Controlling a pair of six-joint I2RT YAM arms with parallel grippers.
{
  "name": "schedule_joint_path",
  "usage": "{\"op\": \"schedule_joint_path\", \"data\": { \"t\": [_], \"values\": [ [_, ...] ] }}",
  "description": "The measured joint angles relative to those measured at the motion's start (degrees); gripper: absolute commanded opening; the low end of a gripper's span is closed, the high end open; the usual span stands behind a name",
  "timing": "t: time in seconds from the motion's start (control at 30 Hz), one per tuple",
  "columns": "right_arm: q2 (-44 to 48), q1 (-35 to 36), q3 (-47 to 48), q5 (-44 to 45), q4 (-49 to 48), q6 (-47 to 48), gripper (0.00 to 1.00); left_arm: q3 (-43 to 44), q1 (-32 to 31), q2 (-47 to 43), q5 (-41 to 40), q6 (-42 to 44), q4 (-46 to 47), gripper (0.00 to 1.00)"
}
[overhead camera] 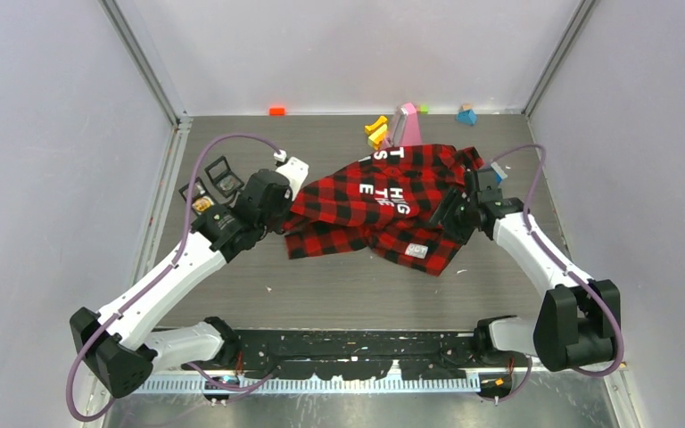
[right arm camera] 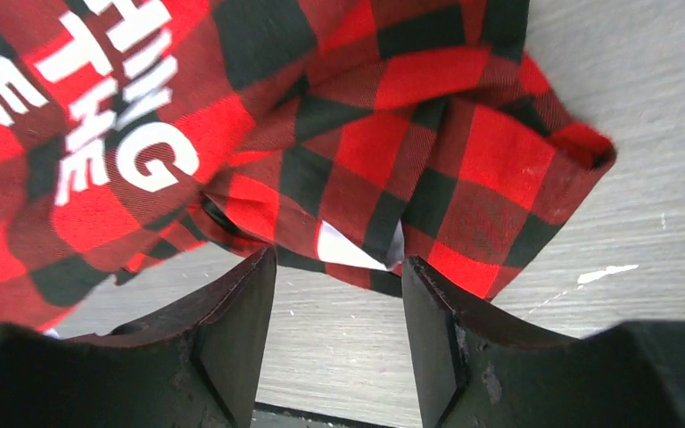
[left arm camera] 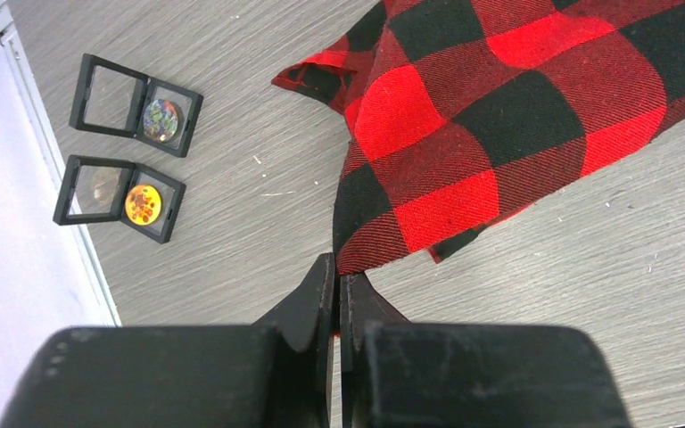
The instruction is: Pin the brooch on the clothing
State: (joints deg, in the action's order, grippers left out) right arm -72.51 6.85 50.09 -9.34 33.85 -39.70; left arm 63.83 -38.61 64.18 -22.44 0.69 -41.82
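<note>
The clothing (overhead camera: 383,207), a red-and-black check shirt with white lettering, lies crumpled mid-table. My left gripper (left arm camera: 337,267) is shut on its left edge (left arm camera: 366,254), and the cloth (left arm camera: 499,116) spreads away from the tips. My right gripper (right arm camera: 337,259) stands open at the shirt's right side (overhead camera: 453,214). A fold (right arm camera: 348,178) with a white patch (right arm camera: 343,250) lies just beyond its tips, and only bare table shows between the fingers. Two brooches sit in open black cases at the left, one multicoloured (left arm camera: 162,119) and one orange (left arm camera: 143,203), both apart from the shirt.
The brooch cases (overhead camera: 223,176) (overhead camera: 198,198) lie beside the left arm near the table's left edge. Along the back wall are an orange block (overhead camera: 276,111), yellow pieces (overhead camera: 376,131), a pink box (overhead camera: 405,125) and a blue block (overhead camera: 466,115).
</note>
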Motion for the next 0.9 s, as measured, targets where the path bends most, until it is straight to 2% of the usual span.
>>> {"op": "schedule_joint_path", "data": {
  "t": [0.33,0.53,0.73,0.8,0.83,0.87,0.9],
  "values": [
    [0.6,9.4,-9.5,6.1,-0.8,-6.7,0.61,-0.3,0.0,-0.4,-2.0,0.0,0.1,0.00],
    [5.7,9.6,-14.9,10.3,-6.0,-10.2,0.57,-0.4,0.0,-0.4,-2.0,0.0,0.1,0.00],
    [-0.1,9.7,-15.4,7.8,-13.4,-11.6,0.51,-0.4,0.0,-0.4,-2.0,0.0,0.1,0.00],
    [-2.3,9.7,-15.4,6.2,-15.8,-11.8,0.41,-0.5,0.0,-0.4,-2.0,0.0,0.1,0.00],
    [-3.5,9.8,-15.5,5.3,-17.1,-12.2,0.28,-0.5,0.0,-0.4,-2.0,0.0,0.1,0.00],
    [-4.2,9.8,-15.5,4.7,-18.0,-12.3,0.21,-0.5,0.0,-0.4,-2.0,0.0,0.1,0.00],
    [-4.9,9.9,-15.5,4.0,-19.2,-12.6,0.07,-0.5,0.0,-0.4,-2.0,0.0,0.1,0.00]
  ]
}}
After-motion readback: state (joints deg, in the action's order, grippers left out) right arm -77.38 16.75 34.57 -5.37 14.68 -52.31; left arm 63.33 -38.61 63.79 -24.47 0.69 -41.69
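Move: The loose fold of plaid shirt I want lies about 9 cm below my right hand, some 5 cm to its left and 2 cm nearer the base. The white label sits about 2 cm farther left of that fold and 1 cm nearer me; the big G of the lettering is about 10 cm left and 4 cm ahead of this hand. From my left hand, which already grips one end of the shirt, the fold is about 27 cm to the right, level with it and 20 cm lower. I sink my right hand about 8 cm in all onto the shirt beside the label: first down and back roughly 5 cm, then forward again some 3 cm, veering left. Only near the bottom do my half-open fingers start closing, gathering the fold between their tips. My left hand stays up, keeping its pinch on the other end. ##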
